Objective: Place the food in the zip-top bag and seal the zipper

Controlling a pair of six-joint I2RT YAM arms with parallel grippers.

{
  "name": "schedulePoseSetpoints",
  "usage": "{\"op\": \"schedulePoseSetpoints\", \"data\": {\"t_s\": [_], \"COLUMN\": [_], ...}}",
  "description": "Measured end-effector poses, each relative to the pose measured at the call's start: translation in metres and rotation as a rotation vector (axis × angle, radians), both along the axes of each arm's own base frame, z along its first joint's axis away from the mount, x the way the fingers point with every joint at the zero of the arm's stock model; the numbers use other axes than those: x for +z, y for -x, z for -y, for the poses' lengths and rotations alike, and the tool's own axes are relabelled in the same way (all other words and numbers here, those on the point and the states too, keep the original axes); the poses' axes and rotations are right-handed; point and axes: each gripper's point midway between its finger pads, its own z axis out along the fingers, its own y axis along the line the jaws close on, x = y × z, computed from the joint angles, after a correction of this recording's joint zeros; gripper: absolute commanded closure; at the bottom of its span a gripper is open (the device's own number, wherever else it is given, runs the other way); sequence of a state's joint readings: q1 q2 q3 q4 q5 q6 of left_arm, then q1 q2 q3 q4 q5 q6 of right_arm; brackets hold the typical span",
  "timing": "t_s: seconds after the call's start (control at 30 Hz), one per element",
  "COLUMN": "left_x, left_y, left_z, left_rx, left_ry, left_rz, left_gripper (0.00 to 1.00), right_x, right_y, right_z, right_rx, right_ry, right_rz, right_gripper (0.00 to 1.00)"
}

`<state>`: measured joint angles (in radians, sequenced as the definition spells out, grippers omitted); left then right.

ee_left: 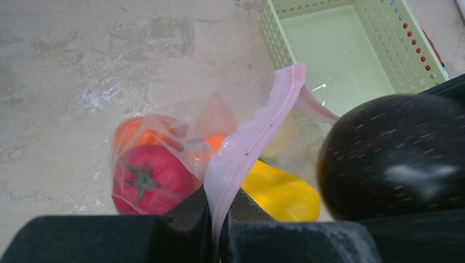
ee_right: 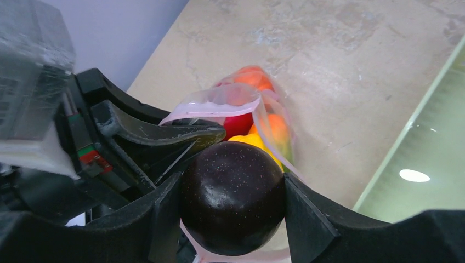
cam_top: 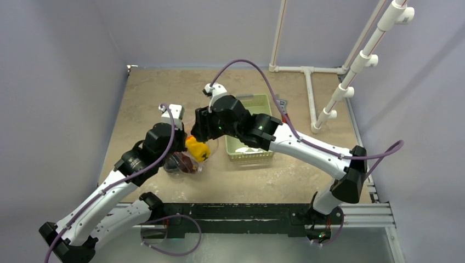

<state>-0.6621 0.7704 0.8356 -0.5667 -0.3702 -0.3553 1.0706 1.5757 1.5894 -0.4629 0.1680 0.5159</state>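
Note:
The zip-top bag [cam_top: 183, 163] lies on the table, with a red tomato [ee_left: 145, 178], an orange piece [ee_left: 129, 134] and a yellow pepper [ee_left: 279, 192] inside it. My left gripper [ee_left: 219, 219] is shut on the pale pink zipper [ee_left: 247, 148] and lifts one side of the mouth. My right gripper [ee_right: 233, 189] is shut on a dark eggplant [ee_right: 233, 211], hanging just over the open mouth beside the left gripper's fingers [ee_right: 164, 139]. In the top view both grippers meet above the pepper [cam_top: 197, 149].
A light green slotted basket [cam_top: 252, 99] stands just right of the bag, under the right arm, and looks empty in the left wrist view [ee_left: 274, 33]. A white pipe frame [cam_top: 310, 93] stands at the back right. Grey walls close the table's left and rear.

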Motion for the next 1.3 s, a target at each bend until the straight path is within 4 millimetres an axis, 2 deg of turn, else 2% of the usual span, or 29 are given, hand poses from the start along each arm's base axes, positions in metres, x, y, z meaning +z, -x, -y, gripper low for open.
{"op": "schedulePoseSetpoints", "data": {"t_s": [0.1,0.2,0.4,0.6,0.87,0.97,1.13,1.2,1.3], "left_x": [0.001,0.004,0.009,0.009,0.009,0.009,0.009,0.009,0.009], "left_y": [0.0,0.001,0.003,0.003,0.003,0.003,0.003,0.003,0.003], "left_z": [0.0,-0.001,-0.003,-0.003,-0.003,-0.003,-0.003,-0.003,-0.003], "left_rx": [0.0,0.0,0.002,0.003,0.003,0.003,0.003,0.003,0.004], "left_ry": [0.003,0.009,0.022,0.023,0.022,0.022,0.022,0.022,0.022], "left_rz": [0.004,0.012,0.029,0.031,0.031,0.031,0.031,0.031,0.03], "left_gripper": [1.0,1.0,1.0,1.0,1.0,1.0,1.0,1.0,1.0], "right_x": [-0.015,-0.031,-0.043,-0.04,-0.032,-0.017,0.019,0.027,0.025], "right_y": [0.002,0.004,0.0,-0.002,-0.006,-0.007,-0.006,-0.003,0.003], "right_z": [-0.011,-0.02,-0.025,-0.027,-0.025,-0.018,0.0,0.008,0.019], "right_rx": [0.022,0.034,0.025,0.014,-0.015,-0.043,-0.093,-0.105,-0.122], "right_ry": [0.022,0.051,0.064,0.049,0.028,0.001,-0.071,-0.092,-0.095], "right_rz": [-0.012,-0.029,-0.037,-0.034,-0.017,0.001,0.035,0.033,0.01], "right_gripper": [0.69,0.6,0.23,0.01,0.01,0.01,0.03,0.04,0.07]}}
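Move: The right hand holds the dark round fruit above the open bag mouth, whose middle is about 1 cm ahead, 2 cm left and 7 cm below. The yellow pepper in the bag lies some 3 cm ahead, 2 cm left and 14 cm down. The green basket's middle is roughly 15 cm ahead, 17 cm right and 22 cm lower. From the left hand, pinching the rim, the mouth's middle is about 2 cm ahead and 6 cm right, nearly level. The dark fruit, still pinched by the right hand, is taken about 4 cm down and 3 cm left into the bag mouth, where the fingers spread wide and let go of the fruit. The emptied hand then climbs some 7 cm, swinging about 5 cm right, away from the bag. Throughout, the left hand keeps its pinch on the rim, easing up about a centimetre. ##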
